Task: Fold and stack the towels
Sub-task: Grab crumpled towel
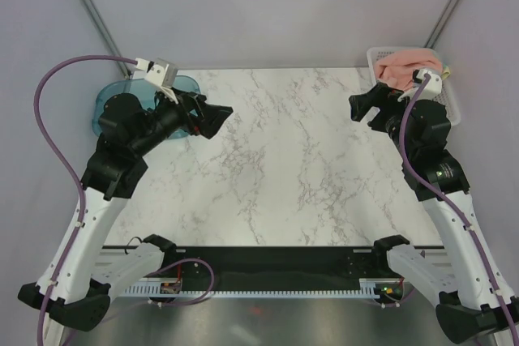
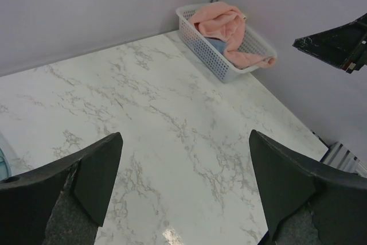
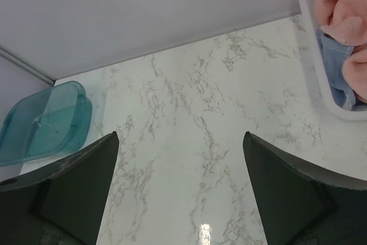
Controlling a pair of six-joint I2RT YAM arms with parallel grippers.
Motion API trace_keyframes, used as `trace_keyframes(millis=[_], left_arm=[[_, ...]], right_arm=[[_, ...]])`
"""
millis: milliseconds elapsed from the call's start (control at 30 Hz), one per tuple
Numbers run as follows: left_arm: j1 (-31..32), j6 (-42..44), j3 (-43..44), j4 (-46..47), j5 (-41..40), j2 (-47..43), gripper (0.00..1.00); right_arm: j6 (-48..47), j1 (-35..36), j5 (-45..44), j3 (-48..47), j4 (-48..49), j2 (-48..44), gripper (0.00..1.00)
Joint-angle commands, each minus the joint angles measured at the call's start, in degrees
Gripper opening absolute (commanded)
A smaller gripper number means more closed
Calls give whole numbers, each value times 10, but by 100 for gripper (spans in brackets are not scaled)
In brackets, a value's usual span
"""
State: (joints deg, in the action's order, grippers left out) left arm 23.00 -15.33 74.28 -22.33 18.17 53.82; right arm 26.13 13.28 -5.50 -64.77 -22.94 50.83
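The towels lie bunched in a white mesh basket (image 1: 451, 101) at the table's far right corner. A salmon-pink towel (image 1: 404, 68) is on top, and a light blue towel (image 3: 335, 64) shows under it. The left wrist view shows the pink towel (image 2: 221, 20) and a bit of the blue towel (image 2: 216, 44) from across the table. My left gripper (image 1: 212, 117) hovers open over the far left of the table, nothing between its fingers. Just left of the basket, my right gripper (image 1: 362, 104) is also open and holds nothing. A bit of a yellow-green towel shows at the right edge of the pink one.
A teal translucent tray (image 1: 104, 108) sits at the far left behind the left arm; the right wrist view shows it (image 3: 46, 121) beside the wall. The white marble tabletop (image 1: 276, 168) spreads between the arms. Grey walls close in the back and sides.
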Motion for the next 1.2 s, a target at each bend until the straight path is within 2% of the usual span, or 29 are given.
trace_keyframes(millis=[0, 133, 200, 300, 333, 367, 500, 667, 733, 900, 1167], left_arm=[[0, 5, -6, 16, 11, -6, 100], [0, 8, -19, 17, 9, -7, 100], [0, 7, -36, 18, 12, -7, 100], [0, 5, -71, 32, 22, -5, 100], [0, 1, -77, 33, 23, -3, 100], [0, 0, -82, 33, 27, -5, 100], [0, -24, -127, 42, 49, -16, 100], [0, -50, -171, 62, 90, -18, 99], [0, -50, -179, 62, 97, -18, 99], [0, -47, -183, 63, 98, -23, 99], [0, -38, -193, 73, 88, -25, 99]], right_arm=[[1, -1, -13, -10, 4, 1, 98], [10, -1, -44, -11, 6, 8, 98], [-17, -1, -51, -10, 26, 28, 96], [-62, -3, -112, -45, 54, 105, 94], [-76, -9, -151, -65, 53, 166, 94], [-92, -21, -150, -89, 42, 197, 93], [-110, -155, -92, -220, 8, 328, 83], [-116, -221, -89, -292, -20, 444, 74], [-112, -253, -81, -318, -36, 486, 73], [-60, -329, -29, -319, -63, 521, 68], [39, -350, -2, -245, -64, 501, 71]])
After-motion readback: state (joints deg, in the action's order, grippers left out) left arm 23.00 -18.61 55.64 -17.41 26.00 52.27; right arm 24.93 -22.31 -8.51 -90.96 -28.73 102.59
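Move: The pink crumpled towel lies in the white basket, its middle about 24 cm ahead of the right gripper, 24 cm to the right and 27 cm below. The basket's middle is only some 2 cm farther right. The blue cloth sticks out about 7 cm left of the towel's middle and 4 cm nearer, the yellow-green cloth some 12 cm right of it and 3 cm farther out. From the left gripper, the towel lies about 30 cm ahead, 58 cm right and 34 cm down. Swing the right gripper some 27 cm to the right, reaching forward and drawing back slightly at the end, and sink it about 17 cm over the near right part of the basket. Turn it clockwise while tipping the fingers down some 30 degrees towards the towel's near flap, narrowing them partly but leaving them open and empty. Lower the left gripper roughly 12 cm, still wide open, nose tipping down a little. ##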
